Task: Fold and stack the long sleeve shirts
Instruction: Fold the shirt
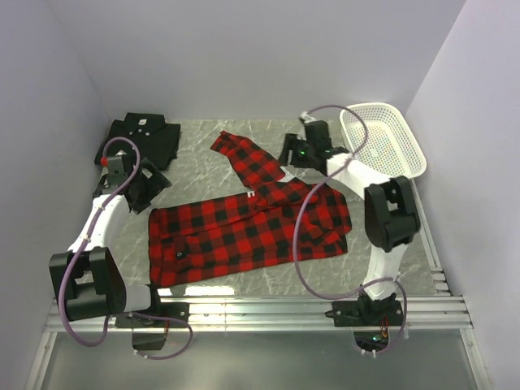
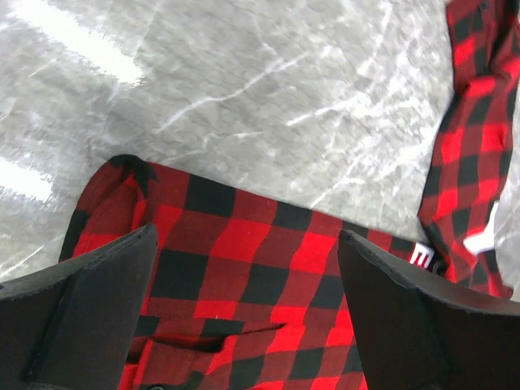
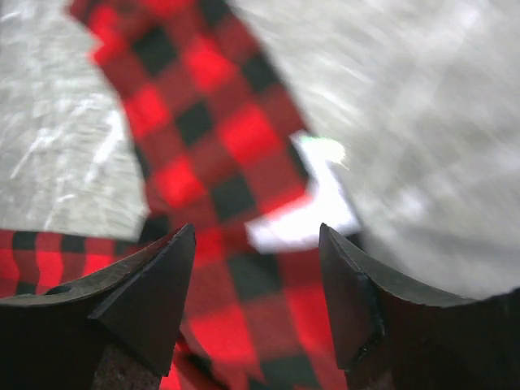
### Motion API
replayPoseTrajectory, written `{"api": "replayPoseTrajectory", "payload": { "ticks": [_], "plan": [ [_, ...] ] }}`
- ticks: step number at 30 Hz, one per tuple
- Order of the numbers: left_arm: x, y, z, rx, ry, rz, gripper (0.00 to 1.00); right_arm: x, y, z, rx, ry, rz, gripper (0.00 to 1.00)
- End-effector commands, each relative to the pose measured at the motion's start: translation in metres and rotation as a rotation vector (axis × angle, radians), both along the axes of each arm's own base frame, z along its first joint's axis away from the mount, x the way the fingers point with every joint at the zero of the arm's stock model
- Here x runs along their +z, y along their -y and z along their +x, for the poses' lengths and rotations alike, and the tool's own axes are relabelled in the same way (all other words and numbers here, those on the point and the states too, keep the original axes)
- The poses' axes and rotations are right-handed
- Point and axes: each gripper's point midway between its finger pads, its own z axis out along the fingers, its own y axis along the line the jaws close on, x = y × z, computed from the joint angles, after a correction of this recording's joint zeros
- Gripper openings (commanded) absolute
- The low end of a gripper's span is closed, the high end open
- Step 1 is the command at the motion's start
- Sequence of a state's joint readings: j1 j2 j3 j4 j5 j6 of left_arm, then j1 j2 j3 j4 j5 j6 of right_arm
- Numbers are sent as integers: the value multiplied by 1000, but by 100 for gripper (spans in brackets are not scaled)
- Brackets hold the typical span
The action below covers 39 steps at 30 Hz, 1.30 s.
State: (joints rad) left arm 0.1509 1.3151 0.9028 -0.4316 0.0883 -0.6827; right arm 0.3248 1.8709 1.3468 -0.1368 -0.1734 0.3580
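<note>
The red-and-black plaid shirt (image 1: 244, 231) lies spread flat mid-table, with one sleeve (image 1: 244, 158) running up and back. A black shirt (image 1: 146, 134) sits folded at the far left corner. My left gripper (image 1: 154, 185) hovers at the plaid shirt's left edge. In the left wrist view it (image 2: 248, 236) is open wide, with the plaid cloth (image 2: 244, 268) below and nothing gripped. My right gripper (image 1: 287, 153) hangs over the sleeve's base. The blurred right wrist view shows it (image 3: 257, 231) open above the sleeve (image 3: 203, 122) and a white letter patch (image 3: 313, 211).
A white mesh basket (image 1: 382, 138) stands at the back right, beside the right arm. Purple walls close in the grey marbled table (image 1: 203, 154) on three sides. A metal rail (image 1: 260, 313) runs along the near edge by the arm bases.
</note>
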Motion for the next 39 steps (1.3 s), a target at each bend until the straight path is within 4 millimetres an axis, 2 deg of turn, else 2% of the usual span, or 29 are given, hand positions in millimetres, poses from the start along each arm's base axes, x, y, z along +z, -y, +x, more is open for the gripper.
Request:
{"api": "replayPoseTrajectory", "payload": {
  "ticks": [1, 2, 3, 4, 5, 7, 8, 10, 11, 12, 18, 25, 31, 32, 35, 36, 38, 39],
  "plan": [
    [14, 6, 7, -123, 61, 35, 99, 12, -39, 17, 134, 86, -79, 71],
    [15, 9, 7, -135, 62, 25, 99, 6, -43, 17, 143, 70, -96, 71],
    [14, 9, 7, -133, 59, 24, 99, -9, -49, 18, 145, 43, -121, 71],
    [14, 9, 7, -132, 60, 26, 99, -2, -55, 25, 145, 61, -121, 71],
    [13, 7, 6, -126, 56, 31, 99, -15, -56, 26, 149, 34, -143, 71],
    [15, 6, 6, -118, 64, 39, 99, -11, -64, 33, 142, 50, -167, 72],
    [15, 6, 5, -118, 64, 39, 99, -24, -64, 32, 141, 21, -192, 72],
    [14, 6, 5, -117, 63, 36, 99, -22, -71, 37, 133, 30, -210, 71],
    [13, 6, 5, -118, 61, 34, 98, -31, -72, 35, 130, 6, -224, 71],
    [12, 8, 4, -124, 57, 29, 98, -30, -75, 37, 127, 11, -224, 71],
    [14, 8, 5, -121, 60, 24, 97, -50, -100, 23, 133, -29, -240, 68],
    [13, 11, 4, -130, 61, 16, 97, -75, -107, 14, 95, -91, -272, 66],
    [15, 10, 3, -127, 66, 18, 97, -101, -112, -6, 107, -162, -325, 64],
    [15, 10, 3, -129, 66, 18, 97, -104, -110, -10, 110, -177, -344, 62],
    [15, 10, 3, -128, 67, 17, 97, -108, -111, -19, 110, -169, -404, 46],
    [17, 10, 3, -127, 71, 19, 97, -107, -112, -20, 107, -167, -415, 36],
    [17, 10, 3, -128, 72, 21, 97, -110, -113, -23, 116, -167, -444, 25],
    [17, 10, 3, -128, 71, 20, 97, -109, -112, -22, 117, -163, -448, 16]
  ]
}}
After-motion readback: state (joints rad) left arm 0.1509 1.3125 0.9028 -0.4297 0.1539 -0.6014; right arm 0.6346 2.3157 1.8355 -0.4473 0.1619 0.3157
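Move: The spot the right hand goes for, the near end of the shirt's outstretched sleeve beside the collar, lies about 11 cm to its left, level with it fore and aft, and some 10 cm below. The white collar tag is roughly 3 cm left and 2 cm ahead of the hand; the sleeve's cuff is about 27 cm left and 16 cm ahead. From the idle left hand that near end is around 33 cm right, 12 cm ahead and 11 cm below. The right hand sweeps about 12 cm to its left, past the white collar tag, bearing slightly forward at first and then easing back, while it sinks some 9 cm from above the cloth onto the near end of the sleeve. Its left side rolls down by some 20 degrees so the fingers aim less leftward and more downward, and only at the very end do they close most of the way, pinching the plaid cloth beside the collar. ##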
